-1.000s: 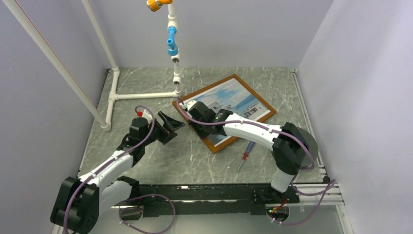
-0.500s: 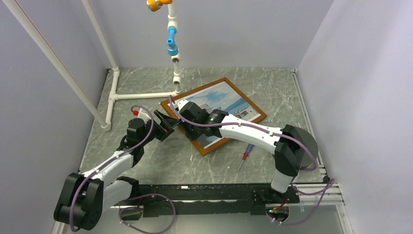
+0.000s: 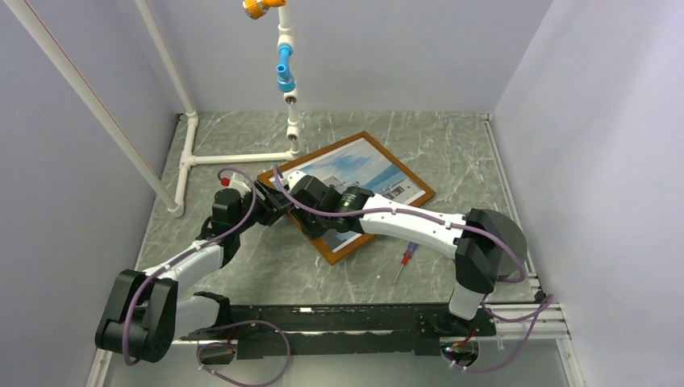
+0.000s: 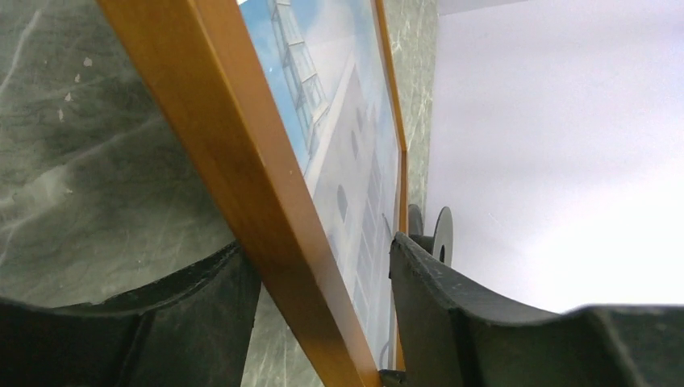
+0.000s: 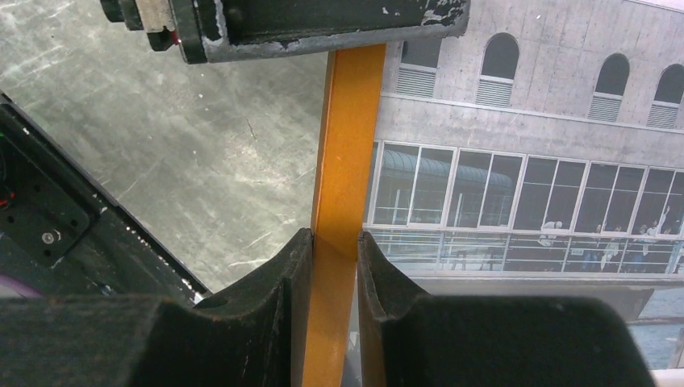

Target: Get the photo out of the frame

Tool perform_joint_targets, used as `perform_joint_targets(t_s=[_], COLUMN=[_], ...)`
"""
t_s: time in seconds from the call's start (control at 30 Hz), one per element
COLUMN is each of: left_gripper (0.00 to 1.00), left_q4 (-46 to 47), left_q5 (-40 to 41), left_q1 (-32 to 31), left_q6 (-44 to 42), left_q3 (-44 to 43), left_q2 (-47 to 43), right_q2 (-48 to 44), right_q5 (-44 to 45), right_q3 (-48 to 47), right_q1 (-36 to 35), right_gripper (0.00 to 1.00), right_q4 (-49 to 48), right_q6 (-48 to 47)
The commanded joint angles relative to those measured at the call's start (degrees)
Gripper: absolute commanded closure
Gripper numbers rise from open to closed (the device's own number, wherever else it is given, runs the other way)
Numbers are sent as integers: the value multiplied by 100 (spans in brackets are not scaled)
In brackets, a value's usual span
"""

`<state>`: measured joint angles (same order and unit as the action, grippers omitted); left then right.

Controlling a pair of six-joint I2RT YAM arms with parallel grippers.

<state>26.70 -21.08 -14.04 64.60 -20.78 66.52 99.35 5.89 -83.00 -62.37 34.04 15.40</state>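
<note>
The frame [image 3: 403, 162], thin reddish-brown wood, lies tilted on the marble table with the photo [image 3: 355, 165] of a white building under blue sky inside it. My right gripper [image 3: 298, 211] is shut on the frame's near-left rail [image 5: 347, 137], its pads pressing both sides; the photo [image 5: 524, 161] shows to the right of it. My left gripper [image 3: 274, 201] straddles the same rail [image 4: 234, 177] near the left corner. Its jaws stand apart, one finger [image 4: 202, 306] against the wood and a gap before the other finger [image 4: 435, 306]. The photo [image 4: 339, 161] runs away behind the rail.
A white pipe structure [image 3: 234, 158] lies at the back left. Its upright [image 3: 285, 72] with blue and orange fittings stands just behind the frame's left corner. A red and blue screwdriver [image 3: 407, 256] lies near the right arm. Grey walls close in three sides.
The right gripper has dragged the frame leftward. The left gripper has moved forward onto the frame's rail and its jaws have narrowed around it.
</note>
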Motion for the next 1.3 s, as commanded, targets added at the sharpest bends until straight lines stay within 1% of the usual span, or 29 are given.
perform_joint_targets(t_s=[0.0,0.13,0.3,0.37,0.4,0.43,0.47,0.57,0.63,0.73,0.77,0.8,0.87,0.97,1.03,1.1,1.17,1.27], left_gripper=[41,48,54,54,56,58,60,65,67,71,71,71,72,78,78,80,81,85], left_q4=[-38,-199,-449,-380,-342,-351,-364,-428,-564,-849,-934,-997,-1070,-1025,-1100,-1167,-1222,-1311], left_q5=[29,24,-81,-214,-299,-386,-462,-644,-752,-879,-917,-962,-1073,-1321,-1441,-1535,-1632,-1705], left_q1=[16,31,99,205,261,326,384,516,578,713,756,805,884,1020,1101,1149,1194,1216], left_q6=[-124,-183,-265,-254,-255,-264,-276,-321,-382,-518,-562,-594,-632,-589,-600,-616,-621,-640], left_q3=[-196,-237,-322,-283,-276,-278,-292,-326,-389,-533,-583,-632,-716,-773,-814,-856,-896,-919], left_q2=[-154,-234,-341,-381,-397,-408,-426,-508,-570,-667,-691,-713,-735,-746,-771,-781,-770,-817], right_q2=[-129,-143,-329,-474,-561,-681,-805,-1312,-1787,-2817,-3156,-3451,-3828,-3853,-3673,-3336,-2910,-2317], right_q5=[11,-9,88,165,193,236,301,616,728,808,814,922,1451,2311,2808,3494,4265,5181], right_q3=[-395,-381,-229,-124,-49,10,90,371,743,2039,2453,2884,3451,3810,3976,4211,4509,4849], right_q1=[-104,-111,-113,-116,-115,-116,-115,-116,-128,-435,-635,-865,-1380,-1863,-2135,-2447,-2578,-2587], right_gripper=[100,99,73,57,39,7,1,0,0,0,0,0,0,0,0,0,0,0], right_q4=[-303,-337,-343,-287,-272,-240,-205,-87,-179,-1142,-1499,-1828,-2229,-2286,-2365,-2673,-3299,-4920], right_q6=[46,47,-14,-100,-170,-251,-334,-589,-826,-1404,-1812,-2155,-2741,-3193,-3534,-3967,-4483,-5292])
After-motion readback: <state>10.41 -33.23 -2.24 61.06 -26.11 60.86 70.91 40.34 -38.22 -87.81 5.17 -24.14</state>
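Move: Lying between the left hand's open fingers is the photo frame's left edge; the middle of that edge is about 4 cm back and 3 cm to its right. The frame's centre is some 16 cm to its right, 2 cm ahead and a little lower. The right hand still pinches this edge: the edge's middle lies 4 cm ahead and 3 cm left, the frame's near corner about 8 cm back and 6 cm right, the screwdriver roughly 8 cm back, 27 cm right and well below. Closing on the frame's left edge, the left hand pinches it and draws it about 4 cm to the left, dipping slightly, then rising. The right hand holds still at first, then opens wide, lets go of that edge and swings up and right, then back and down around towards the near corner, ending some 9 cm right and 7 cm back, fingers tipped up to point nearer level. ##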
